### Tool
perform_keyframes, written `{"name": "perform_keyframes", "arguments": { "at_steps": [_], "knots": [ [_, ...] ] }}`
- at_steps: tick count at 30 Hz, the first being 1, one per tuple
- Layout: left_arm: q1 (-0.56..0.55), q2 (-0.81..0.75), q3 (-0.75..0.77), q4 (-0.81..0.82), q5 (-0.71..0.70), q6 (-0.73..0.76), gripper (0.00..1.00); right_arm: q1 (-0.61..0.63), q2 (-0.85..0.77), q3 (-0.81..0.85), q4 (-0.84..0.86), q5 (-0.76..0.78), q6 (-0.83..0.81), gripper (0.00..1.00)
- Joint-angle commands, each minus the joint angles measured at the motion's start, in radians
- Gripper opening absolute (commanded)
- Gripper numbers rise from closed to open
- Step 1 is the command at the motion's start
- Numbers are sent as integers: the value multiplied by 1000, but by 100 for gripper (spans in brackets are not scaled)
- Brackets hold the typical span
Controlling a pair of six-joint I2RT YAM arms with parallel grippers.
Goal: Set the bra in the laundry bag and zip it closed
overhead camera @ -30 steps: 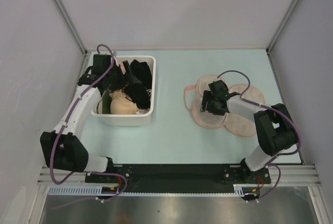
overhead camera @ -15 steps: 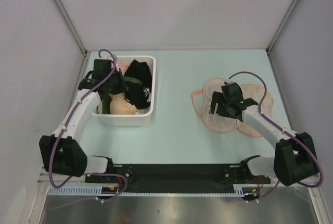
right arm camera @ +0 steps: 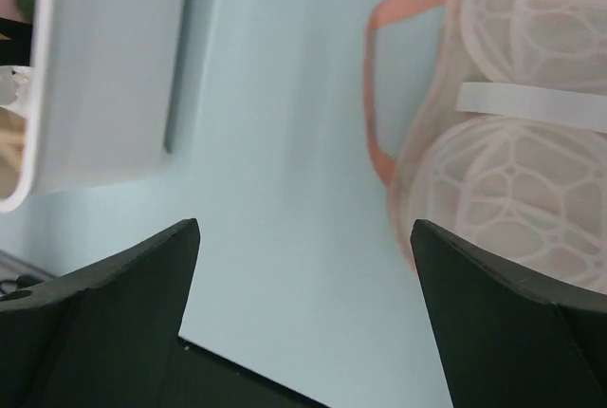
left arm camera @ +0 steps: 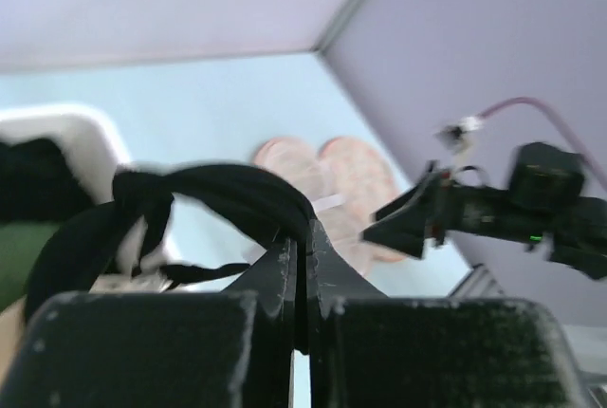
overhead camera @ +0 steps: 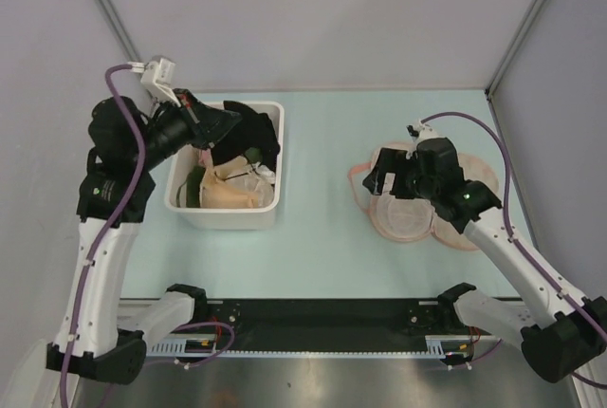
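The black bra [left arm camera: 218, 194] hangs by a fold of fabric from my left gripper [left arm camera: 300, 230], which is shut on it. In the top view the left gripper [overhead camera: 218, 121] holds the bra [overhead camera: 237, 116] above the back of the white bin [overhead camera: 228, 216]. The laundry bag [overhead camera: 417, 213] lies open on the right of the table, its pale pink cups [right arm camera: 512, 171] facing up. My right gripper [overhead camera: 387, 180] hovers over the bag's left edge, open and empty. In the right wrist view the right gripper [right arm camera: 303, 237] spans bare table beside the bag.
The white bin [right arm camera: 104, 66] holds a beige garment [overhead camera: 232, 190], a green one [overhead camera: 194, 185] and more black fabric [overhead camera: 261, 147]. An orange loop strap [right arm camera: 372, 95] sticks out from the bag's left side. Grey walls enclose the table on three sides.
My left gripper shut on the bra in the bin and lifted it up and back. My right gripper rose off the laundry bag and opened wider.
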Motion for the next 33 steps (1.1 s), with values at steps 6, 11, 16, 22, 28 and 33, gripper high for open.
{"name": "perform_keyframes", "arguments": {
  "at_steps": [6,11,16,22,28,33],
  "knots": [
    [-82,-17,85,263,236,-310,0,110,-149,77,174,-258,-125,100],
    [-141,-48,149,256,17,-272,0,164,-126,155,171,-186,-147,100],
    [-141,-50,284,149,-225,-89,0,169,-73,187,165,-175,-130,100],
    [-141,-117,207,370,-232,50,0,193,21,144,406,-276,-37,100],
    [-139,-56,398,170,-597,188,0,294,245,313,421,-212,-55,100],
    [-138,55,587,215,-340,100,0,310,338,420,436,-234,-55,100]
  ]
}}
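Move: The left gripper already holds the black bra by an edge, most of it hanging about 8 cm below and 5 cm ahead of the fingers. The laundry bag lies open on the table some 42 cm to this hand's right, 2 cm ahead and 40 cm below; the white bin's middle is about 9 cm ahead, 8 cm left and 35 cm below. From the empty right gripper, the bra hangs roughly 30 cm left, 5 cm ahead and 14 cm higher. Keep the left fingers shut on the bra and raise it high above the bin, about 24 cm up and a little back, swaying right and then left, while tipping the fingers upward by some 40 degrees. With the right gripper wide open, rise away from the laundry bag, drawing back briefly, then sweep left towards the bin, some 18 cm in all, turning counter-clockwise. ##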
